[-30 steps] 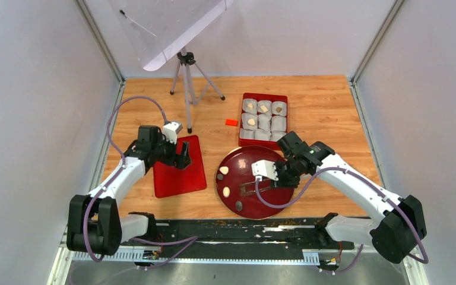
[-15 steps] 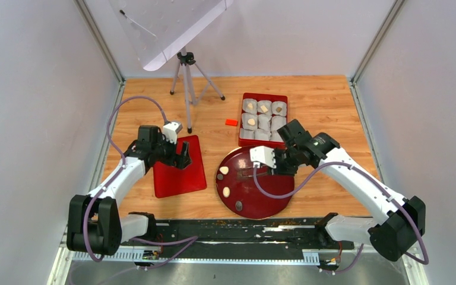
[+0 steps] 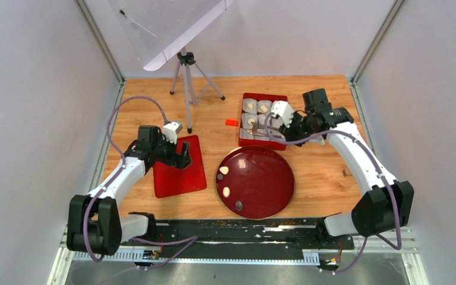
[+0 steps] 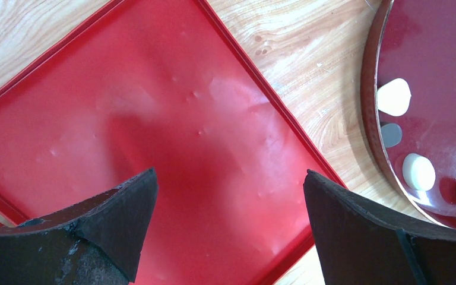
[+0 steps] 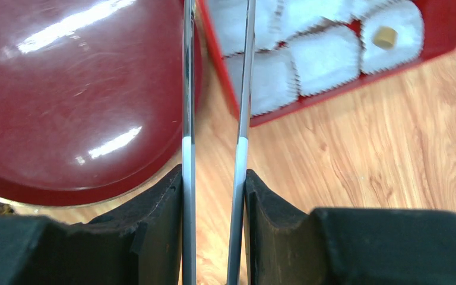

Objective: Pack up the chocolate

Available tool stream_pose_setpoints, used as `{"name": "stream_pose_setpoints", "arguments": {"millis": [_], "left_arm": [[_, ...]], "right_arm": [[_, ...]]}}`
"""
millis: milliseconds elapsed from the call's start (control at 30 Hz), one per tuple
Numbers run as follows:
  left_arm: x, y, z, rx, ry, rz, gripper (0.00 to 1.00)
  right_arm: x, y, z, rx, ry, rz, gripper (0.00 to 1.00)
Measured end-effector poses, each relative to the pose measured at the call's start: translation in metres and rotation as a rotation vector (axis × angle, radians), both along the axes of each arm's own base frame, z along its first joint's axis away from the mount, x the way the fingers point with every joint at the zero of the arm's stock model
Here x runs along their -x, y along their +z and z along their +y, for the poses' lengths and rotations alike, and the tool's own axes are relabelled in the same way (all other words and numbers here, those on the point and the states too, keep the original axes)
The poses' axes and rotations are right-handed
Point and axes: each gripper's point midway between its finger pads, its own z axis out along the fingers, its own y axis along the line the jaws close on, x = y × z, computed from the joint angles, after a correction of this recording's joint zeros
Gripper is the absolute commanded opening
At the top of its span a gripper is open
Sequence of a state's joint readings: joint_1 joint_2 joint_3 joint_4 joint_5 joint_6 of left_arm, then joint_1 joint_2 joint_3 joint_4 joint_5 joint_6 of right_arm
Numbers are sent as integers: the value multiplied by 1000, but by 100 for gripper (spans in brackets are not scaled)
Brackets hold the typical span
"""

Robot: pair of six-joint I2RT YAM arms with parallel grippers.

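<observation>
On the dark red plate (image 3: 267, 184) lie cream-white chocolate pieces (image 3: 224, 170) (image 3: 226, 192) and two dark ones (image 3: 238, 205); the left wrist view shows the white ones too (image 4: 393, 97). The red box (image 3: 243, 119) holds white paper cups, some with chocolate inside (image 3: 252, 122) (image 5: 383, 37). My right gripper (image 3: 292, 127) (image 5: 214, 196) is shut on metal tongs (image 5: 187, 119), which reach over the box's near cups. Their tips are hidden, so I cannot tell if they carry a piece. My left gripper (image 3: 181, 155) (image 4: 230, 173) hangs open over the red lid (image 4: 154, 119).
A small orange-red block (image 3: 231, 122) lies on the wood left of the box. A camera tripod (image 3: 186, 71) stands at the back, left of centre. White walls close in on both sides.
My right arm has lifted off the plate and swung back to the box, carrying the tongs. The left arm has not moved.
</observation>
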State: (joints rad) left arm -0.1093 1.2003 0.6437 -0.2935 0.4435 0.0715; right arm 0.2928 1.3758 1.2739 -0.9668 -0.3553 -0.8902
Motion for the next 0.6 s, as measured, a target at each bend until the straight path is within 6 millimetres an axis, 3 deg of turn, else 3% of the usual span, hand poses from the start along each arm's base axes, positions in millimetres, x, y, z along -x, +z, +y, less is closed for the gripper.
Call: {"name": "stream_pose_setpoints", "arguments": {"millis": [233, 600], "left_arm": [[-1, 0, 0, 2, 2, -2, 100], [-1, 0, 0, 2, 3, -4, 100]], "right_arm": [[-49, -7, -28, -18, -182, 7, 4], [-70, -23, -33, 12, -231, 33, 5]]}}
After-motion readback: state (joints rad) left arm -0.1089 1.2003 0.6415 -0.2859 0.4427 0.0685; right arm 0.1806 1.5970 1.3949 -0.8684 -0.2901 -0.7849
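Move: The square piece of chocolate in the tips of the right hand's tongs is bound for the empty middle paper cup of the red box, about 11 cm ahead of that hand, 8 cm to its left and 16 below. A filled cup sits some 4 cm left of that middle cup, an empty one 4 cm right of it; the round plate's middle lies 8 cm back and 10 left of the right hand. For the idle left hand the middle cup is about 14 cm ahead, 24 right, 6 below. The chocolate, still pinched in the tongs, is carried out over the box towards the middle cup as the right hand goes about 7 cm forward and 3 cm to its right. The hand turns some 13 degrees clockwise and sinks about 2 cm while it slows. Its fingers keep their grip on the tongs. ##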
